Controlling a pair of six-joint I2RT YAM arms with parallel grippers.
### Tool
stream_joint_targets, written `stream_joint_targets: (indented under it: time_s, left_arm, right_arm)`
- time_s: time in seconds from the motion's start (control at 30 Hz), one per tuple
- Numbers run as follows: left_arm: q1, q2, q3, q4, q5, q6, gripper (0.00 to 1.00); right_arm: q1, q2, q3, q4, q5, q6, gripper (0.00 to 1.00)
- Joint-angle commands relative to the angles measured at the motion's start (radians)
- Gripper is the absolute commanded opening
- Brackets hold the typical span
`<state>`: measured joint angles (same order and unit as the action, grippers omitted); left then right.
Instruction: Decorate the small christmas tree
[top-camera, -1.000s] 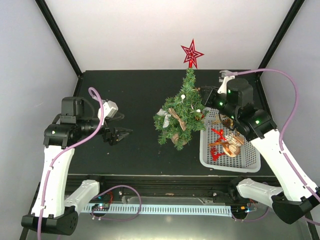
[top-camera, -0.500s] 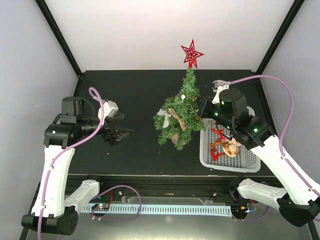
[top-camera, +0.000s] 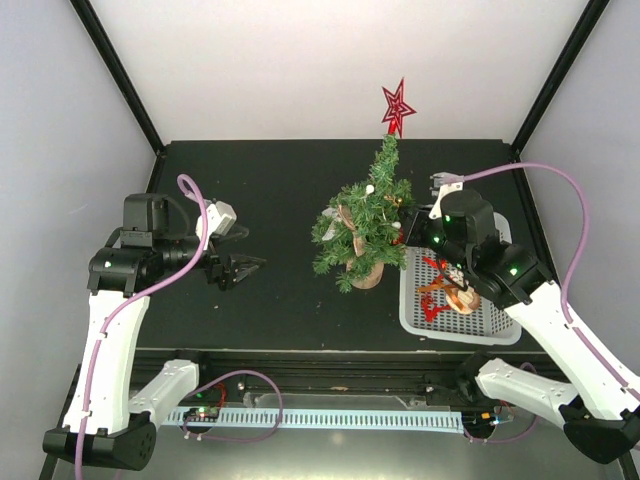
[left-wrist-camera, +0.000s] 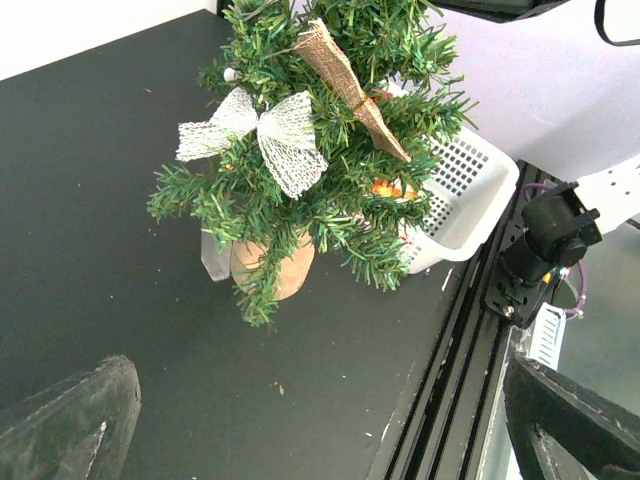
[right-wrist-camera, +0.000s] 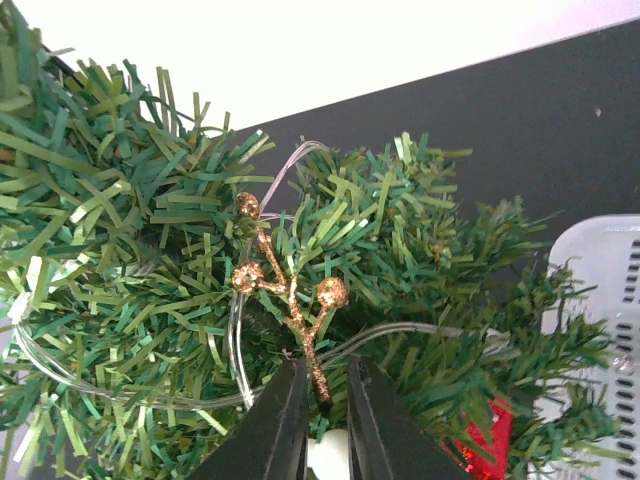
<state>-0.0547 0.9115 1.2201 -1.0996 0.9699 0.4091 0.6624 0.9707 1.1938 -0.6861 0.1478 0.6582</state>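
Note:
The small christmas tree (top-camera: 365, 220) stands mid-table, leaning right, with a red star (top-camera: 397, 106) on its tip and a tan base (top-camera: 366, 276). It carries a white mesh bow (left-wrist-camera: 265, 135) and a burlap ribbon (left-wrist-camera: 350, 85). My right gripper (top-camera: 408, 226) is pushed into the tree's right side. In the right wrist view its jaws (right-wrist-camera: 327, 400) stand slightly apart around the stem of a gold glitter berry sprig (right-wrist-camera: 290, 290) set among the branches (right-wrist-camera: 130, 250); a gap shows beside the stem. My left gripper (top-camera: 250, 265) hangs wide open left of the tree, holding nothing (left-wrist-camera: 320, 430).
A white basket (top-camera: 500, 325) right of the tree holds red and brown ornaments (top-camera: 440, 285). A clear light string (right-wrist-camera: 240, 340) loops through the branches, and a red glitter piece (right-wrist-camera: 485, 445) shows below. The table's front rail (left-wrist-camera: 480, 330) runs close to the basket (left-wrist-camera: 470, 190).
The right arm carried the gold sprig from over the basket into the tree, which tipped right with its star. The right jaws have parted slightly. The left arm stayed still.

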Motion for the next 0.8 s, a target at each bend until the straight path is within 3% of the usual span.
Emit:
stream_joint_targets:
  time_s: [0.0,0.47,0.63,0.67,0.77]
  left_arm:
    - [-0.005,-0.009,0.002,0.006,0.004,-0.005,0.99]
    - [-0.005,-0.006,0.001,0.006,-0.017,0.004,0.99]
    - [-0.005,-0.003,0.044,-0.024,-0.099,0.041,0.99]
    - [-0.005,0.003,0.059,-0.036,-0.116,0.055,0.99]
    - [-0.004,0.021,0.109,-0.093,-0.155,0.102,0.99]
  right_arm:
    - [0.006,-0.012,-0.003,0.008,0.006,-0.004,0.18]
    - [0.006,-0.087,0.070,-0.024,0.052,-0.044,0.40]
    - [0.006,-0.104,0.116,-0.053,0.049,-0.085,0.71]
    - [0.006,-0.102,0.128,-0.072,0.047,-0.100,0.84]
    - [0.006,-0.103,0.158,-0.135,0.034,-0.150,0.99]
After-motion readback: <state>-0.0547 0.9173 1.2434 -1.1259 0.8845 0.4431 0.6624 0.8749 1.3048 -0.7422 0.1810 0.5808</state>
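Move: The right gripper is in against the tree's right side, its fingers still around the lower stem of the gold berry sprig, whose middle is about 3 cm ahead and 1 cm left at hand height. The tree's middle lies some 9 cm left and 2 cm ahead, 2 cm lower; a red gift ornament hangs 1 cm ahead, 3 cm right and 5 cm below. The white basket is 14 cm right, 2 cm ahead, 18 cm down. From the left hand the sprig is about 12 cm ahead and 36 cm right, level. The right hand first stays in place while its fingers begin to spread off the stem, letting go of the gold sprig among the branches. It then backs out of the tree, mostly up by about 6 cm and also some 2.5 cm each back and to the right, the fingers opening nearly all the way and the wrist tipping up around 10 degrees. ##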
